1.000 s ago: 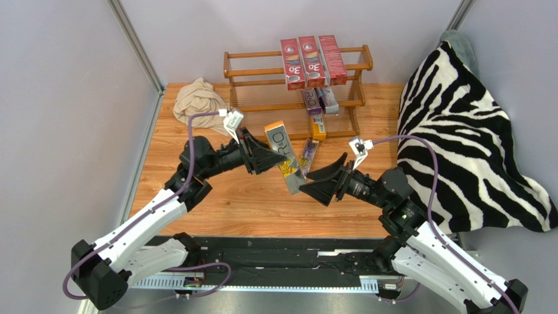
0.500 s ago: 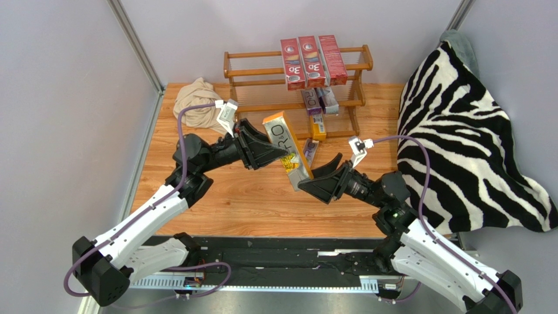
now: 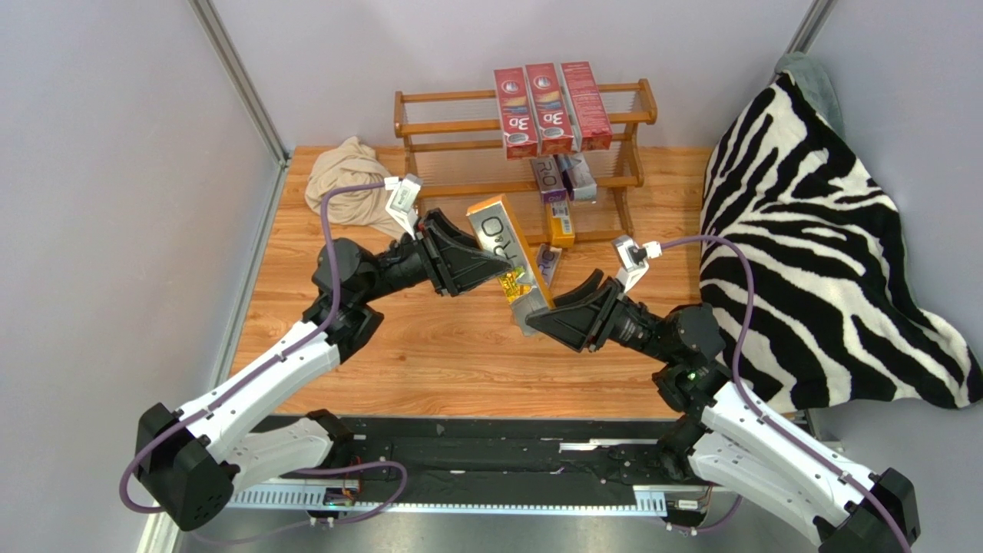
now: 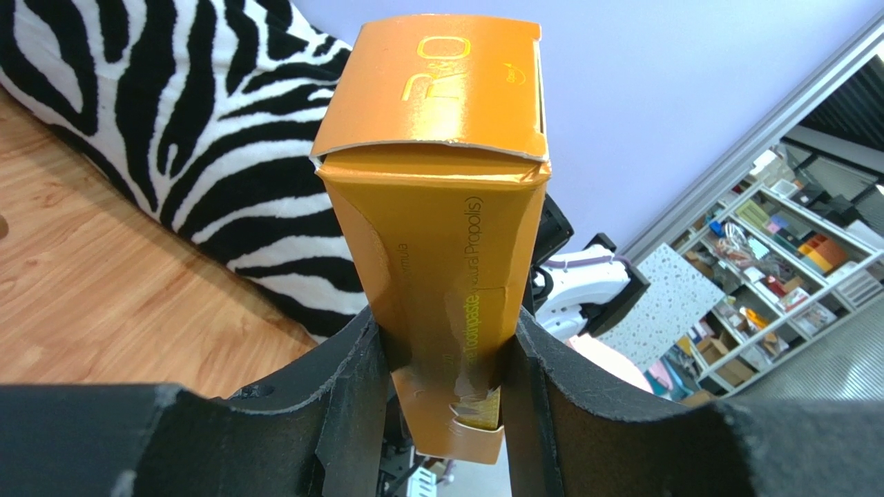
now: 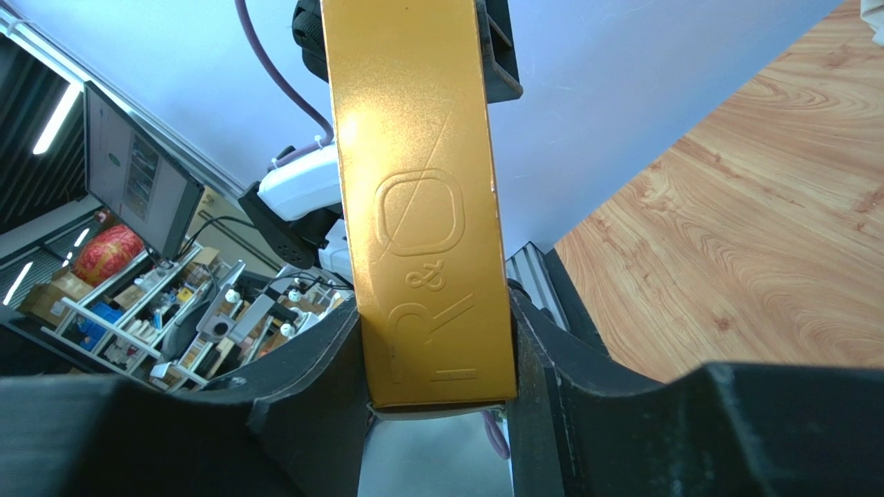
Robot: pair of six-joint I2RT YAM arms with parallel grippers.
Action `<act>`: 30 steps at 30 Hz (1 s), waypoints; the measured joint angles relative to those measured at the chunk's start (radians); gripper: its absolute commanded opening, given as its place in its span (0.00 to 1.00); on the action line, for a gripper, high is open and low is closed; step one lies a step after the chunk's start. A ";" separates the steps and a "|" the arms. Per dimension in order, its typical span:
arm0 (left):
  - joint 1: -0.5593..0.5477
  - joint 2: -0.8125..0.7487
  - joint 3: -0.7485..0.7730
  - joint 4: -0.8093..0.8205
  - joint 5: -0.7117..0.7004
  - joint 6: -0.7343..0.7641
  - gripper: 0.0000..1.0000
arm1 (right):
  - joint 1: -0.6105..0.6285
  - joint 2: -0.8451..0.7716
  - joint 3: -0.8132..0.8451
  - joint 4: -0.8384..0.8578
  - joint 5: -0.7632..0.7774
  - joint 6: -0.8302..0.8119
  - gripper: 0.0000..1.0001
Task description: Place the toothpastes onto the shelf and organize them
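A gold-orange toothpaste carton (image 3: 505,256) marked "R&O" hangs slanted above the table, held at both ends. My left gripper (image 3: 490,264) is shut on its upper half; in the left wrist view the carton (image 4: 444,197) is clamped between that gripper's (image 4: 446,385) fingers. My right gripper (image 3: 542,315) is closed against both sides of the carton's lower end (image 5: 420,207), which sits between its (image 5: 436,364) fingers. The shelf (image 3: 417,128) stands at the back, with three red toothpastes (image 3: 552,110) across its top tier and silver-purple ones (image 3: 564,179) on the middle tier.
A small orange carton (image 3: 561,225) stands at the shelf's lower front. A purple carton (image 3: 546,264) lies on the wooden table just behind the held one. A beige cloth (image 3: 352,179) is at the back left. A zebra-striped blanket (image 3: 808,230) covers the right side.
My right gripper has moved slightly up to the carton's lower end and its jaws have come in onto it. The left gripper has shifted slightly up and right with the carton.
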 measured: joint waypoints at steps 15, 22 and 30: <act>0.000 -0.051 -0.006 -0.228 -0.113 0.132 0.79 | 0.000 0.000 0.001 -0.141 0.047 -0.020 0.11; 0.000 -0.189 -0.036 -0.525 -0.316 0.296 0.83 | -0.008 0.010 0.004 -0.341 0.126 -0.076 0.10; 0.000 -0.313 -0.070 -0.757 -0.497 0.411 0.83 | -0.093 0.070 -0.051 -0.398 0.149 -0.095 0.10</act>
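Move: Both grippers hold the silver-and-orange toothpaste box in mid-air: its middle is practically at the left fingers, and about 5 cm ahead, 4 cm left and 5 cm above the right ones. From the right hand, the orange box on the lower shelf lies some 34 cm ahead, 4 cm right and 29 cm down; the silver box on the table about 21 cm ahead, straight in line, 31 cm down. Open the left gripper to let go of the toothpaste box, then draw it off to the left about 8 cm and down some 11 cm, slightly forward, its fingers swinging forward and dipping. Keep the right gripper shut on the near end and lower the box about 13 cm, and forward some 5 cm, towards the lower shelf, tilting its far end down. ##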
